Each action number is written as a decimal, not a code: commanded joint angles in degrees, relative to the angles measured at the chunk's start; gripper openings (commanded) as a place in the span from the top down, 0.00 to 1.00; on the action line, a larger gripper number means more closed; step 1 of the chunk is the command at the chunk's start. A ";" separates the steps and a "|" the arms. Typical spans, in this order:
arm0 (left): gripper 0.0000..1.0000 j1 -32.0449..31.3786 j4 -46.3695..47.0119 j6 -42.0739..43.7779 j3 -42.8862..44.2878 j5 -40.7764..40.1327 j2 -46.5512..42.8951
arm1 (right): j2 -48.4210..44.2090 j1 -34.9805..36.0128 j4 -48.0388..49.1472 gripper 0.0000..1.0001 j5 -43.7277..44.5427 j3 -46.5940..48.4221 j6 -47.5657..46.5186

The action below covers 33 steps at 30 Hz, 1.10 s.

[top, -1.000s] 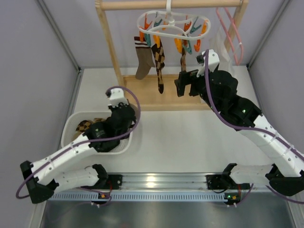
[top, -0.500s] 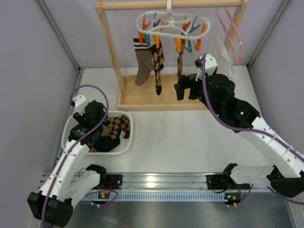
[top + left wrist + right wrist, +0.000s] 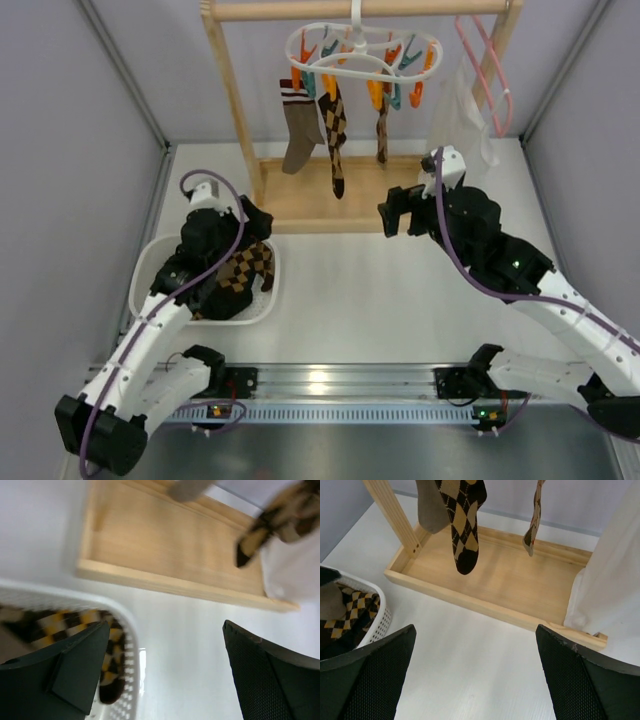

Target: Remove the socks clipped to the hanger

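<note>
The white ring hanger with orange and teal pins hangs from the wooden rack's top bar. Three socks are clipped to it: a brown-grey one, an argyle one and a thin one. They also show in the right wrist view, the argyle sock nearest. My left gripper is open and empty, at the white basket's far right corner. My right gripper is open and empty, low in front of the rack's base, below the thin sock.
The white basket at the left holds loose argyle socks. The wooden rack base lies across the back. A white translucent garment and a pink hanger hang at the right, close to my right arm.
My left arm swung away from over the basket, leaving an argyle sock in it, and now reaches toward the rack. My right gripper has drawn back and down from the thin sock.
</note>
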 commanded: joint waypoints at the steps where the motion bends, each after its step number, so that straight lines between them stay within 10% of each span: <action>1: 0.02 -4.58 22.09 5.99 -1.90 14.52 3.14 | -7.06 -0.53 5.48 0.00 -1.01 -4.26 2.63; 22: 0.09 -13.21 42.16 22.69 25.60 3.81 46.47 | -23.26 -0.62 4.86 0.01 -11.90 -17.10 6.24; 28: 0.35 -13.21 42.08 25.51 30.00 2.31 53.24 | -21.33 -0.53 7.85 0.01 -15.86 -18.52 8.43; 30: 0.75 -13.47 42.08 24.99 29.48 0.92 53.07 | -20.71 -0.53 8.81 0.00 -16.57 -18.08 9.14; 33: 0.96 -15.57 42.16 25.68 28.51 -3.38 52.02 | -19.40 -0.62 11.36 0.01 -16.75 -16.41 9.84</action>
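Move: The brown checkered sock hangs from the hanger about 18 cm ahead of the open left hand and 19 cm to its right, its middle some 4 cm above it. The grey sock hangs level with it, roughly 8 cm to its left; the narrow argyle sock is about 12 cm to its right and 3 cm farther out. The basket's middle is 14 cm left of the left hand, 6 cm back and 18 cm below. From the right hand the checkered sock is around 20 cm ahead, 12 cm left and 7 cm lower. The left hand leaves the basket side empty and open, sweeping right first and then mostly forward to the lower half of the checkered sock, some 26 cm in all, while its fingers tip up to nearly level, it turns about 20 degrees clockwise and its left side rolls up; slowing there and dipping slightly, it shuts its fingers and pinches the cloth a few centimetres above the toe. Meanwhile the right hand, still wide open and touching nothing, backs about 7 cm away from the hanging socks and sinks some 3 cm, turning a little counter-clockwise. ##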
